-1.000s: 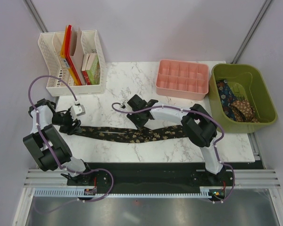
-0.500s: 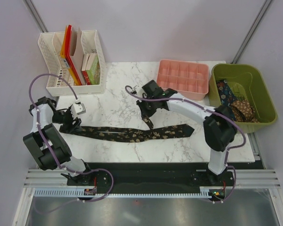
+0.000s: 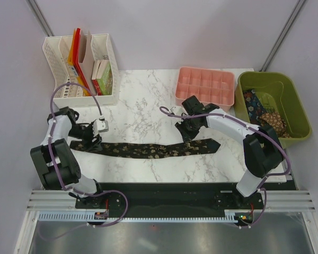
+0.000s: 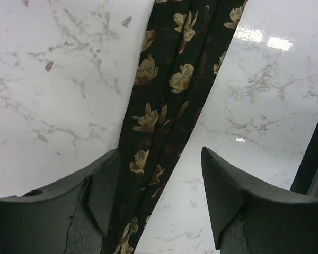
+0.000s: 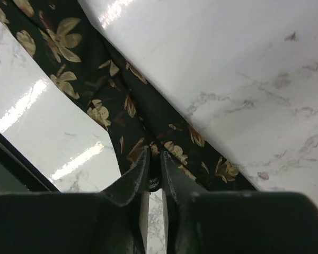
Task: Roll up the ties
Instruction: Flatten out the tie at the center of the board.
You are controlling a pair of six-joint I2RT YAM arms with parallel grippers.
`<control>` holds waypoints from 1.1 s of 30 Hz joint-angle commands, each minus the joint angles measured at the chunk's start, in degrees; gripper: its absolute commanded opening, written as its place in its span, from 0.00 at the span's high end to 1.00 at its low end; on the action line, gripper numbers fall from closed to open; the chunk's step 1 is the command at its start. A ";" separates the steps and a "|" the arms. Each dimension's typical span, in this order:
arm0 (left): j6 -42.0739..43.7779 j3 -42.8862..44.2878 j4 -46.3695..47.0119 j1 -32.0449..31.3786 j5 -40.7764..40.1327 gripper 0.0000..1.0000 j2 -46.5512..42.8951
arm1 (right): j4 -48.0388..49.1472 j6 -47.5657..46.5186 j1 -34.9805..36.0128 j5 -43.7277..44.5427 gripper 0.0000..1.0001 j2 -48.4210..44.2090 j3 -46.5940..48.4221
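Note:
One dark tie with gold flowers lies flat across the marble table, running left to right. My left gripper hovers open over its narrow left end. In the left wrist view the tie runs between the spread fingers, close to the left one, and the left gripper holds nothing. My right gripper sits at the wide right part. There the right gripper is shut on a pinch of the tie.
A pink compartment tray stands at the back right. Beside it a green bin holds more patterned ties. A white file organizer with books stands at the back left.
My right gripper has travelled rightward along the tie from its middle, pinching fabric. The left gripper has shifted a little to the right and stays open.

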 commanded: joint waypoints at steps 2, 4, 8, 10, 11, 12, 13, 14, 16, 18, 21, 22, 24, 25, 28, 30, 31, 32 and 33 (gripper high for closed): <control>-0.66 -0.93 3.21 -4.79 0.25 0.28 -0.06 | -2.07 -6.39 -1.78 3.36 0.72 -1.89 -0.04; -1.71 -0.93 5.58 -8.04 0.60 0.27 0.55 | -2.16 -6.13 -3.10 4.16 0.52 -1.72 1.72; -4.62 -0.84 9.19 -14.10 -2.11 0.30 3.45 | -4.35 -6.48 -5.13 2.94 0.50 -1.28 3.48; -4.18 0.21 9.55 -14.12 -3.17 0.30 4.86 | -4.80 -6.39 -5.66 0.83 0.49 -1.80 3.74; -4.09 0.65 9.55 -14.20 -3.52 0.30 5.65 | -5.32 -6.39 -5.57 -1.09 0.47 -1.89 3.83; -4.01 0.83 9.55 -14.29 -4.31 0.30 6.70 | -5.24 -5.78 -5.57 -1.54 0.44 -2.07 4.01; -3.48 0.74 9.55 -14.64 -4.75 0.31 7.06 | -5.24 -5.52 -5.57 -1.90 0.42 -1.89 4.44; -3.13 0.48 9.55 -15.43 -5.71 0.31 7.24 | -5.15 -5.34 -5.66 -2.07 0.42 -1.11 4.53; -3.56 -0.92 10.42 -16.75 -6.60 0.33 7.85 | -4.71 -5.16 -5.57 0.46 0.45 0.39 4.80; -4.00 -1.28 11.92 -17.45 -7.56 0.34 8.38 | -4.80 -5.69 -5.66 1.78 0.47 1.18 4.54; -4.97 -1.37 13.33 -17.63 -7.83 0.36 9.69 | -5.15 -6.65 -5.92 2.58 0.43 0.31 3.66; -5.49 -1.54 13.68 -17.63 -7.83 0.37 10.05 | -5.15 -6.83 -5.92 2.67 0.42 -0.13 3.31; -5.76 -1.80 14.47 -17.90 -7.92 0.39 10.40 | -5.50 -7.36 -6.01 2.23 0.40 -1.10 3.22; -6.02 -2.15 14.82 -18.07 -8.09 0.40 10.49 | -5.50 -7.45 -6.01 1.10 0.40 -1.27 2.96; -6.38 -2.68 15.96 -18.42 -8.71 0.43 11.02 | -5.41 -7.19 -6.01 0.65 0.38 0.39 3.74; -6.47 -2.77 16.14 -18.69 -8.89 0.47 10.93 | -5.24 -6.83 -6.01 1.09 0.39 2.67 4.27; -6.47 -2.95 16.14 -18.60 -8.97 0.53 10.75 | -4.80 -6.66 -6.01 1.26 0.40 3.38 4.27; -6.55 -3.04 16.14 -18.60 -9.06 0.56 10.49 | -4.01 -6.57 -5.92 1.87 0.40 4.77 4.36; -6.64 -3.04 16.14 -18.69 -9.24 0.58 9.88 | -3.66 -6.31 -6.01 2.23 0.40 5.48 4.36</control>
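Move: The left hand hangs about 7 cm above the tie; the stretch it goes for is some 6 cm to its right and 1 cm ahead, with the book rack about 28 cm ahead and 5 cm left. The right hand is some 6 cm above the tie, its right end about 7 cm right and 2 cm back. The pink organizer stands roughly 21 cm ahead and 8 cm right of the right hand. Left hand sweeps right, then sinks about 6 cm to the tie, narrowing; right hand shifts right, opening. ##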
